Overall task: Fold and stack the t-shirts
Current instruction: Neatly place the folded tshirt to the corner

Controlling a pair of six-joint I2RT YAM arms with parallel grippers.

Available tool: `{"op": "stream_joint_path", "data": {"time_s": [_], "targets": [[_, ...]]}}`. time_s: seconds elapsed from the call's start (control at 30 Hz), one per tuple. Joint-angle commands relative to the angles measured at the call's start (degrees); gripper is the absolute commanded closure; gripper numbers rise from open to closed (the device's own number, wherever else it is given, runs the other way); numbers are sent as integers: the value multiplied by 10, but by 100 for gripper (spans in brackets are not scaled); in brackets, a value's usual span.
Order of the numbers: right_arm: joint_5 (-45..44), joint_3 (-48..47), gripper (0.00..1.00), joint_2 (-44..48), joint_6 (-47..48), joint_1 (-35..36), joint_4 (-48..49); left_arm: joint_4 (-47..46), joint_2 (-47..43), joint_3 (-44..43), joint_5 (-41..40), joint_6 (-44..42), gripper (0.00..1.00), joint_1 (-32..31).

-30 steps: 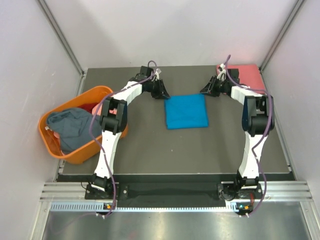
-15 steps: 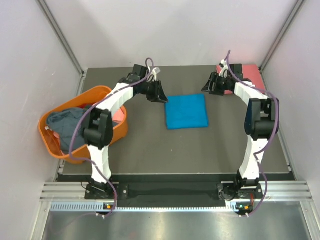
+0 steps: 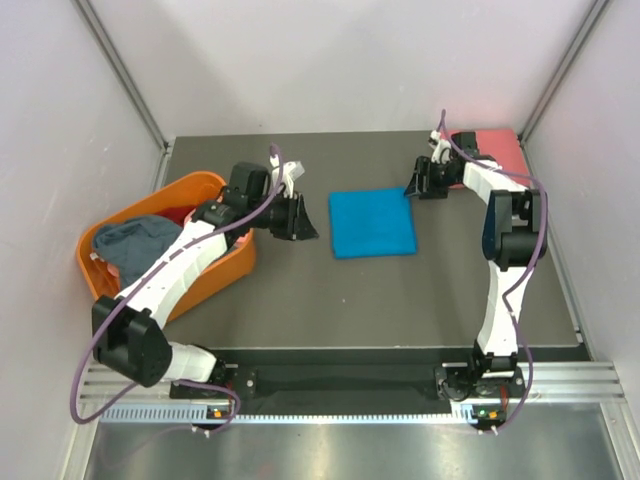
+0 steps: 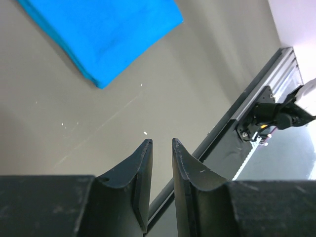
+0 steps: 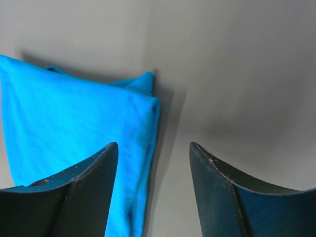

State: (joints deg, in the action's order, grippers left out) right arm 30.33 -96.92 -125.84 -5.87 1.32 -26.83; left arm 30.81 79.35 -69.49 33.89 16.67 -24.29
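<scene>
A bright blue t-shirt (image 3: 372, 223), folded into a rectangle, lies flat in the middle of the dark table. In the left wrist view the blue t-shirt (image 4: 103, 34) is far ahead of the fingers. My left gripper (image 3: 300, 224) hovers left of it, apart from the cloth; its jaws (image 4: 162, 141) stand narrowly open with nothing between them. My right gripper (image 3: 411, 189) is open at the shirt's back right corner. In the right wrist view its fingers (image 5: 153, 148) straddle the folded edge of the blue t-shirt (image 5: 74, 128). A salmon-pink folded t-shirt (image 3: 497, 150) lies at the back right corner.
An orange basket (image 3: 213, 181) stands at the table's left edge with a crumpled grey-blue t-shirt (image 3: 135, 245) inside, under the left arm. White walls enclose the table on three sides. A metal rail (image 4: 256, 94) runs along the table edge.
The left arm has swung up toward the basket side, away from the blue t-shirt. The right gripper has opened and shifted to the shirt's back right corner.
</scene>
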Motion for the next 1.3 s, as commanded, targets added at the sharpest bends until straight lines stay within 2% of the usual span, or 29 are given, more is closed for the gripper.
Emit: {"op": "stream_joint_path", "data": {"time_s": [0.0, 0.13, 0.47, 0.53, 0.57, 0.6, 0.87, 1.0, 1.1, 1.2, 1.23, 1.27], "targets": [[11, -34, 41, -9, 22, -5, -5, -58, -26, 40, -7, -14, 72, 2], [29, -35, 41, -20, 26, -1, -8, -72, -38, 71, 28, -12, 72, 1], [12, -31, 45, -36, 42, 18, -19, -88, -49, 92, 31, -17, 71, -7], [15, -28, 46, -39, 43, 18, -17, -87, -52, 93, 24, -17, 66, -7], [15, -28, 47, -41, 43, 18, -16, -88, -53, 93, 23, -19, 57, -7], [14, -28, 47, -44, 43, 19, -17, -87, -53, 93, 24, -20, 54, -7], [22, -29, 52, -49, 38, 37, -15, -83, -60, 96, 19, -22, 51, -7], [28, -28, 60, -49, 32, 41, -8, -84, -61, 97, 14, -23, 51, -7], [29, -32, 61, -54, 33, 45, -9, -83, -59, 96, 8, -25, 51, -7], [25, -27, 68, -51, 31, 45, -2, -80, -60, 96, -2, -27, 51, -8], [21, -24, 77, -50, 31, 45, 0, -82, -60, 97, -5, -27, 51, -7], [17, -21, 81, -46, 31, 46, 5, -82, -60, 97, -5, -27, 51, -7]]}}
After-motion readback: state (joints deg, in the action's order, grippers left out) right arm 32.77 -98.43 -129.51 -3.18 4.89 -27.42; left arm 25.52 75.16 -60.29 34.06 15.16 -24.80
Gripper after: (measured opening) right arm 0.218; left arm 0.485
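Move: The blue t-shirt's far right corner lies some 3 cm to the left of my right hand, about 1 cm back and 2 cm below; the middle of the folded blue shirt is about 12 cm left, 8 cm back and 4 cm below. The red folded shirt sits roughly 19 cm to this hand's right and 9 cm farther out. From my left hand that blue corner is about 21 cm ahead, 23 cm to the right and 20 cm down. I ease my right hand down a little, then slide it left, about 4 cm in all, onto the blue shirt's far right corner, turning slightly counter-clockwise and closing the fingers until they pinch the cloth. My left hand, clear of the shirt, sinks some 3 cm, draws back about 2 cm and opens its fingers partway. ##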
